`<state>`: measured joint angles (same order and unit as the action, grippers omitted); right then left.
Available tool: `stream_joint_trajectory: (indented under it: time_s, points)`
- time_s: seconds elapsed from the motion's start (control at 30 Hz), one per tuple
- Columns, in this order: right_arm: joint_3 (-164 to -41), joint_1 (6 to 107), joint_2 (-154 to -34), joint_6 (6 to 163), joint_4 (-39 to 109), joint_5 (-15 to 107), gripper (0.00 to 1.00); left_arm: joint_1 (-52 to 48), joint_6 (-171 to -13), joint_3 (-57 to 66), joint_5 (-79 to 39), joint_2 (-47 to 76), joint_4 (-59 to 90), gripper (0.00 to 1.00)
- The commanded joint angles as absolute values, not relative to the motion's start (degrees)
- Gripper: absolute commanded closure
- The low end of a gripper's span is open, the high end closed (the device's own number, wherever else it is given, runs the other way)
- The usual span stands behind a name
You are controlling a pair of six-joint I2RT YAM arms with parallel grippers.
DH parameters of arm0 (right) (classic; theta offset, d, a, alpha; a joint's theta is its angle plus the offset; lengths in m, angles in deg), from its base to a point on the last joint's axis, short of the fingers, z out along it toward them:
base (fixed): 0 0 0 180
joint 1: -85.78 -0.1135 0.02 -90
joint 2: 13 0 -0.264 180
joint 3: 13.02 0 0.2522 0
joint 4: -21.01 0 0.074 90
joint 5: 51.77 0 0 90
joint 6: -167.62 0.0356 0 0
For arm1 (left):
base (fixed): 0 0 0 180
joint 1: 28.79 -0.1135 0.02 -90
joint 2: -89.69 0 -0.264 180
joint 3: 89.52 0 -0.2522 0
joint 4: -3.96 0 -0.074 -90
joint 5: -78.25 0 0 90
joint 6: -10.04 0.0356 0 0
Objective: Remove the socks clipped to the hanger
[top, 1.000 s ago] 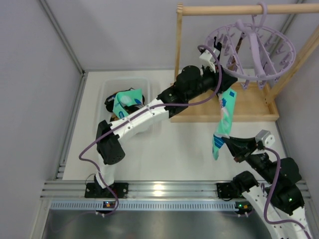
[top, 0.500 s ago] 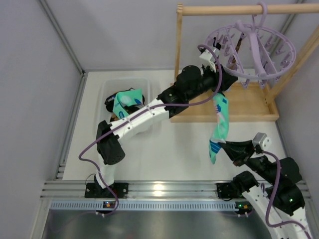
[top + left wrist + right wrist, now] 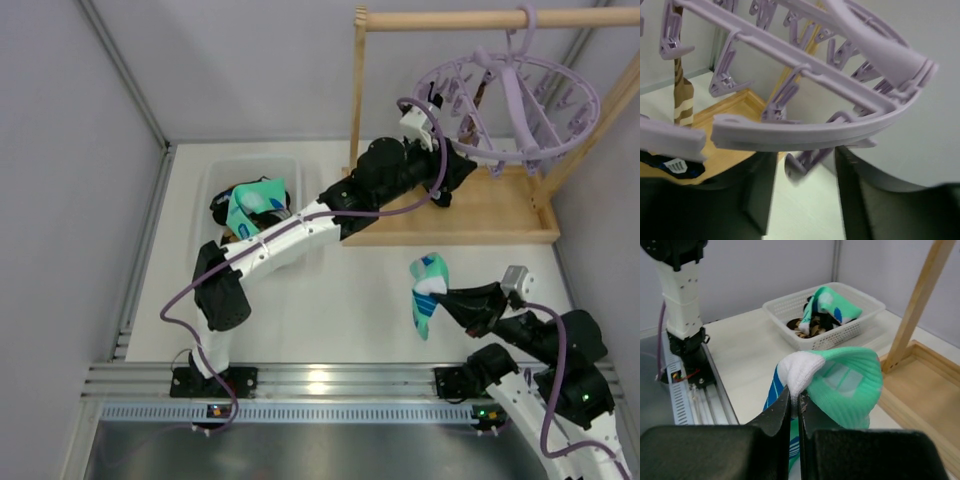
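Note:
The lavender hanger [image 3: 520, 100] hangs from the wooden rail; its ring [image 3: 805, 131] fills the left wrist view. My left gripper [image 3: 445, 175] is right under the ring's near-left edge, open [image 3: 805, 195], with an empty clip [image 3: 799, 166] dangling between the jaws, untouched. A brown striped sock [image 3: 682, 102] and a black sock with a blue-white mark [image 3: 671, 165] stay clipped. My right gripper [image 3: 455, 300] is shut [image 3: 800, 402] on the white heel of a teal sock [image 3: 850, 377], which hangs folded [image 3: 427, 292] over the table, free of the hanger.
A white basket [image 3: 213, 185] at the back left holds a teal sock [image 3: 255, 200] and others; it shows too in the right wrist view [image 3: 850, 332]. The wooden frame's upright [image 3: 357, 80] and base tray [image 3: 495, 215] stand under the hanger.
The teal sock has come off its clip and dropped down toward the right gripper, which pulled it nearer. The left gripper's jaws have opened wider under the ring.

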<state>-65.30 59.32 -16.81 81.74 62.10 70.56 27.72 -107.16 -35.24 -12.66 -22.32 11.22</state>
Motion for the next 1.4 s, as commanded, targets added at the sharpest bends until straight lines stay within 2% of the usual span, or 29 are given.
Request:
stream_joint_trajectory:
  time_s: [0.0, 0.13, 0.2, 0.23, 0.37, 0.4, 0.5, 0.83, 1.03, 1.23, 1.37]
  points:
    - [-64.66, 59.32, -16.95, 83.69, 58.33, 60.93, 1.00, 27.55, -106.16, -32.53, -11.49, -19.12, 8.40, 0.41]
    - [-63.61, 59.32, -17.48, 85.79, 57.18, 54.85, 1.00, 27.46, -104.58, -28.14, -10.52, -16.67, 8.49, 0.27]
    - [-63.69, 59.32, -18.87, 86.32, 57.10, 52.91, 1.00, 27.37, -103.61, -25.60, -9.74, -15.00, 8.49, 0.14]
    - [-63.69, 59.32, -19.67, 86.32, 57.01, 51.77, 1.00, 27.46, -103.08, -22.28, -9.04, -12.90, 8.58, 0.02]
    - [-63.08, 59.32, -23.54, 87.81, 55.43, 50.27, 1.00, 27.37, -100.45, -10.49, -0.70, -4.02, 10.41, 0.02]
    - [-62.73, 59.32, -25.02, 88.08, 54.38, 50.18, 1.00, 27.37, -99.57, -8.47, 5.41, -2.35, 11.82, 0.02]
    - [-60.62, 59.32, -28.80, 89.92, 49.11, 51.14, 1.00, 26.32, -100.08, -3.27, 15.54, 3.46, 22.26, 0.02]
    - [-60.44, 58.89, -51.12, 97.31, 21.52, 60.99, 1.00, 12.35, -108.35, 4.83, 21.54, 21.28, 51.86, 0.02]
    - [-68.51, 51.34, -66.85, 95.73, 16.50, 55.81, 1.00, 8.04, -104.84, 2.10, 25.77, 30.26, 65.06, 0.02]
    - [-80.99, 41.77, -82.85, 92.84, 14.91, 52.73, 1.00, 7.95, -102.03, 2.36, 31.30, 37.47, 69.40, 0.02]
    - [-93.44, 37.54, -93.66, 90.90, 15.08, 53.08, 1.00, 7.95, -100.27, 3.86, 37.80, 41.43, 68.96, 0.02]
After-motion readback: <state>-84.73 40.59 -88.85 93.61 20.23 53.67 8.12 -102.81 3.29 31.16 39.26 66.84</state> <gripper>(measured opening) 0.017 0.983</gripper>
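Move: The teal sock already hangs from the shut right fingers. From that hand the sock basket lies about 33 cm ahead and 38 cm to the left, some 24 cm lower; the wooden rack base is about 36 cm ahead and 13 cm right. From the left hand, up at the hanger's near rim, the basket is some 10 cm ahead, 45 cm left and 32 cm below; a black sock hangs about 17 cm ahead and 3 cm left. The teal sock travels in the right hand's unbroken pinch towards the basket, forward at first while dipping about 5 cm, then swinging some 20 cm left and rising again, fingers tipping down. The left hand spreads its fingers wide, drops off the hanger clip and sweeps about 47 cm left to the basket's near side, turning counter-clockwise some 60 degrees. ##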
